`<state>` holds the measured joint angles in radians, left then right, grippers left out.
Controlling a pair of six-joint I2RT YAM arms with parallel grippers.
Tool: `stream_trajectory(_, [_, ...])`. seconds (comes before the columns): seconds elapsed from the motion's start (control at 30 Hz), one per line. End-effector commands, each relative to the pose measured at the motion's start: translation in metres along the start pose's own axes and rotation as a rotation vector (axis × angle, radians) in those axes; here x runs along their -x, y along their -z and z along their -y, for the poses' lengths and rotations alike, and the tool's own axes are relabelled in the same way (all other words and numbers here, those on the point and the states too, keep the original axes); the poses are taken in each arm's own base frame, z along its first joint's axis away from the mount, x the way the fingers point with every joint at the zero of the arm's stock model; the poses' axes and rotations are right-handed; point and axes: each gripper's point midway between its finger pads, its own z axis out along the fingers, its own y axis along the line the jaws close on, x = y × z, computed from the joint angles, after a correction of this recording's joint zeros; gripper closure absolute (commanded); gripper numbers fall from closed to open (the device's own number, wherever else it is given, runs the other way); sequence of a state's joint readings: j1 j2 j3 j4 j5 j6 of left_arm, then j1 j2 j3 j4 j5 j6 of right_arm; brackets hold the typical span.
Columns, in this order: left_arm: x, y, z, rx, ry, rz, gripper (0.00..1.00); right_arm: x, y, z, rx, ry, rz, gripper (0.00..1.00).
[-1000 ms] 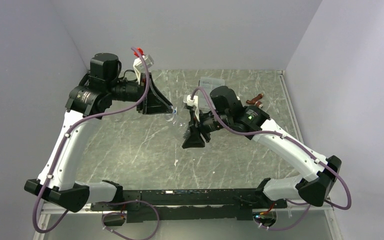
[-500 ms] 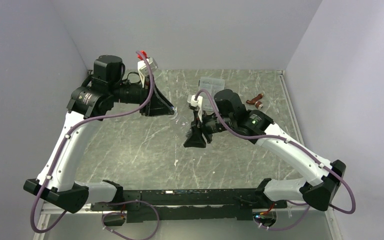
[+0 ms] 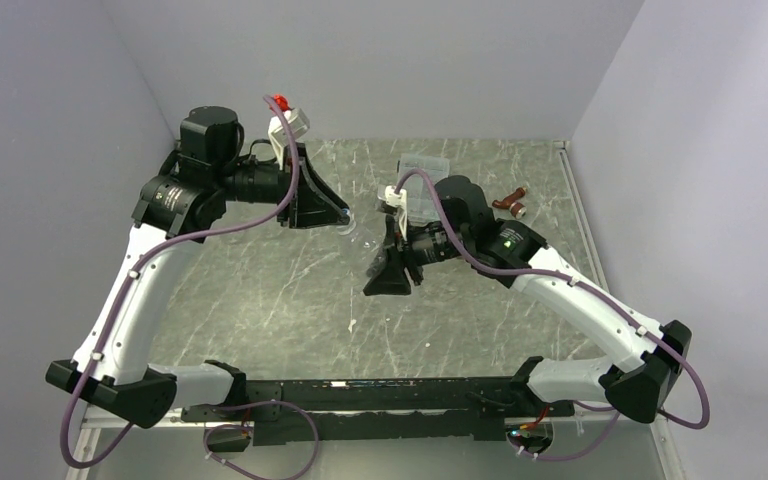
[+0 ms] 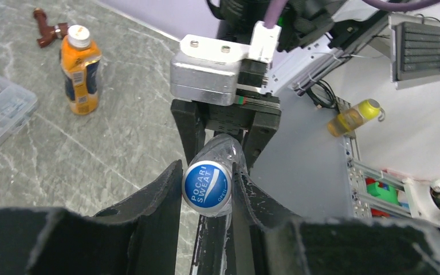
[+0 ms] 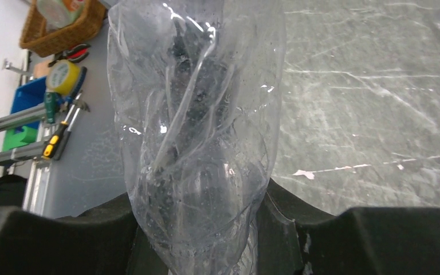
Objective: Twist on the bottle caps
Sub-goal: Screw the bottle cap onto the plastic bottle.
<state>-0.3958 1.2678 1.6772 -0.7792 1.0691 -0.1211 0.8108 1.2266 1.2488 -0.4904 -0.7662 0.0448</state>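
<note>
A clear, crumpled bottle point(image 5: 197, 132) hangs in the air between my two grippers, above the middle of the table point(image 3: 260, 300). My right gripper point(image 5: 200, 229) is shut on its body, and from above that gripper point(image 3: 385, 268) sits just right of centre. A blue bottle cap point(image 4: 207, 188) printed with white letters sits on the bottle's neck point(image 4: 223, 150). My left gripper point(image 4: 206, 192) is shut on that cap from both sides, reaching in from the left point(image 3: 346, 216). An orange bottle point(image 4: 80, 71) with a dark blue label and a white cap stands upright on the table.
A flat clear plastic box point(image 3: 423, 165) lies at the back of the table, with a small brown piece point(image 3: 510, 203) to its right. Grey walls close the table in on three sides. Tools and a basket point(image 5: 63, 23) lie off the table.
My left wrist has rolled a little one way and back about the cap. The right arm has shifted slightly. Both grips have held.
</note>
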Motion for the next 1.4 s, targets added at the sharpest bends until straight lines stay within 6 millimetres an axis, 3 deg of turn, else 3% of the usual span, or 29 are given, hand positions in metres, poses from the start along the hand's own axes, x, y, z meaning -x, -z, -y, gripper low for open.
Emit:
stream_trajectory(0.0, [-0.004, 0.002, 0.024, -0.124, -0.023, -0.008, 1.00, 0.055, 0.012, -0.047, 0.211, 0.191, 0.167, 0.80])
stream_trajectory(0.17, [0.003, 0.007, 0.046, -0.209, -0.072, 0.026, 1.00, 0.073, 0.022, -0.066, 0.272, 0.238, 0.230, 0.81])
stream_trajectory(0.37, [0.012, 0.013, 0.063, -0.271, -0.124, 0.054, 1.00, 0.090, 0.027, -0.075, 0.300, 0.261, 0.284, 0.82])
stream_trajectory(0.6, [0.016, 0.017, 0.077, -0.347, -0.159, 0.060, 1.00, 0.098, 0.031, -0.089, 0.379, 0.291, 0.311, 0.81])
stream_trajectory(0.83, [0.015, 0.019, 0.081, -0.372, -0.161, 0.041, 1.00, 0.092, 0.026, -0.088, 0.383, 0.286, 0.275, 0.81])
stream_trajectory(0.93, [0.015, 0.019, 0.081, -0.370, -0.166, 0.043, 0.95, 0.093, 0.026, -0.086, 0.367, 0.286, 0.278, 0.81])
stream_trajectory(0.97, [0.016, 0.019, 0.081, -0.362, -0.169, 0.046, 0.93, 0.093, 0.026, -0.085, 0.360, 0.287, 0.278, 0.81])
stream_trajectory(1.07, [0.022, 0.019, 0.079, -0.334, -0.177, 0.054, 0.73, 0.094, 0.026, -0.082, 0.335, 0.291, 0.280, 0.81])
stream_trajectory(1.13, [0.027, 0.019, 0.076, -0.295, -0.186, 0.064, 0.47, 0.094, 0.027, -0.080, 0.314, 0.293, 0.282, 0.81])
stream_trajectory(1.23, [0.038, 0.020, 0.073, -0.235, -0.208, 0.091, 0.17, 0.092, 0.028, -0.077, 0.278, 0.297, 0.282, 0.82])
stream_trajectory(1.37, [0.054, 0.027, 0.070, -0.186, -0.235, 0.135, 0.02, 0.090, 0.028, -0.071, 0.230, 0.296, 0.285, 0.82])
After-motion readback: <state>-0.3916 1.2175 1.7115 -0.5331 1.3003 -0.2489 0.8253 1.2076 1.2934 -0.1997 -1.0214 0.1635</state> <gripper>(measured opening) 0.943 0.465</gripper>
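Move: The cap sits right between the closed left fingers, on the clear plastic bottle whose middle lies about 5 cm right of that hand, 3 cm back and 8 cm lower. From the right hand, which grips the bottle body, the cap is some 7 cm left, 4 cm ahead and 11 cm up. The orange bottle stands about 21 cm ahead and 28 cm right of the left hand, 32 cm below; the clear box is about 41 cm ahead, 19 cm right. Bring both grippers up about 6 cm and back about 5 cm together, the left still pinching the cap and the right keeping the bottle. Swing both sets of fingertips some 15 degrees towards the robot and tip them up. Pause, then open the left fingers wide to free the cap, while the right hand lifts another 2 cm. ##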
